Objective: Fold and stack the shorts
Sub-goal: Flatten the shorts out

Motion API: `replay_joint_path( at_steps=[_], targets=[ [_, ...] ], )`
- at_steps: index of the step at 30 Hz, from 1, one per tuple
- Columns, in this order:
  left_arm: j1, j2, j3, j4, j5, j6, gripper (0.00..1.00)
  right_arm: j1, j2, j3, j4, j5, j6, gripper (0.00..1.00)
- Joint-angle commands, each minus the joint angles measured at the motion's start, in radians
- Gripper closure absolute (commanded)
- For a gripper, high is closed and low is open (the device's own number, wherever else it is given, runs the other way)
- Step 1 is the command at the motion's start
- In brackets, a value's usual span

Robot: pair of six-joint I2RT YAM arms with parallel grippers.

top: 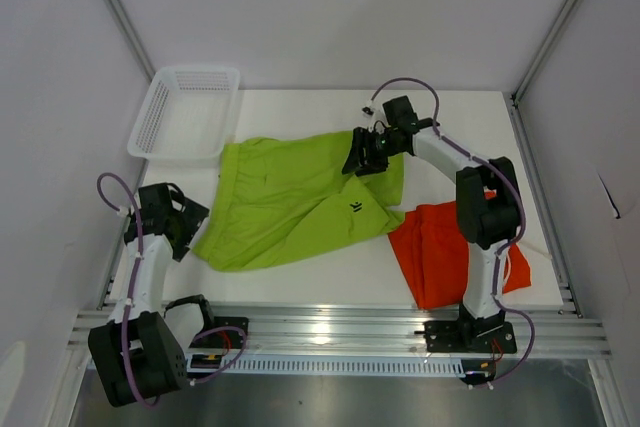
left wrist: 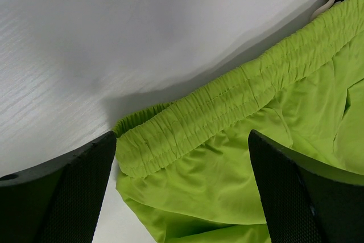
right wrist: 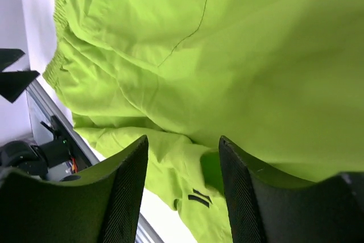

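The lime green shorts point(top: 290, 202) lie spread out mid-table, their small dark logo point(top: 355, 208) facing up. The orange shorts point(top: 440, 252) lie bunched to their right, partly under the green hem and behind the right arm. My right gripper point(top: 360, 162) hovers over the green shorts' far right part; in its wrist view the gripper point(right wrist: 183, 140) is open, with green fabric point(right wrist: 227, 55) and the logo point(right wrist: 199, 199) below it. My left gripper point(top: 192, 219) is open at the green shorts' left edge. Its wrist view shows the gripper point(left wrist: 183, 140) straddling the elastic waistband point(left wrist: 227, 101) without touching it.
A white mesh basket point(top: 185, 112) stands at the table's back left corner. White walls close in both sides. A metal rail point(top: 330, 327) runs along the near edge. A white drawstring end point(left wrist: 327, 4) shows by the waistband.
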State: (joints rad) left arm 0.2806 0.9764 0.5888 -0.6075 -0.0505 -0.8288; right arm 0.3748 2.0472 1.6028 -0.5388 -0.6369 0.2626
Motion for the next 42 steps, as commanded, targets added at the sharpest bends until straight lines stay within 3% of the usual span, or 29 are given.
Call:
replay_joint_path(
  at_steps=[1, 4, 8, 42],
  targets=[
    [-0.004, -0.001, 0.000, 0.023, -0.020, 0.007, 0.02, -0.034, -0.184, -0.099, 0.124, -0.046, 0.021, 0.44],
    [-0.009, -0.005, 0.002, 0.025, -0.022, 0.002, 0.02, -0.059, -0.324, -0.260, 0.224, -0.040, 0.018, 0.44],
    [-0.014, -0.010, 0.011, 0.014, -0.031, 0.000, 0.02, -0.059, -0.393, -0.359, 0.182, -0.033, -0.052, 0.45],
    [-0.021, -0.033, -0.009, -0.005, -0.005, 0.010, 0.02, 0.003, -0.229, -0.371, 0.243, 0.086, -0.103, 0.44]
  ],
)
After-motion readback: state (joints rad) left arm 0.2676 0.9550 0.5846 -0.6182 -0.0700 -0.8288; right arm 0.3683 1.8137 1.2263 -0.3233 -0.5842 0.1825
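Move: The green shorts' turned-back leg is the mark: its black logo lies some 7 cm behind the right hand, neither left nor right of it, and about 8 cm below. The raised corner of that fold is roughly 2 cm back and 1 cm left of the hand; the red shorts sit around 18 cm back and 22 cm right. From the left hand the logo is about 7 cm ahead and 36 cm to the right, 5 cm lower. The turned-back leg is approached from above by the right hand, already clear of a grip: it goes up about 5 cm while drawing back and right over the fold, then sinks nearly 7 cm towards the logo, easing slightly left at the end. Its fingers stay half open, tipping up some 10 degrees; no touch can be made out. ##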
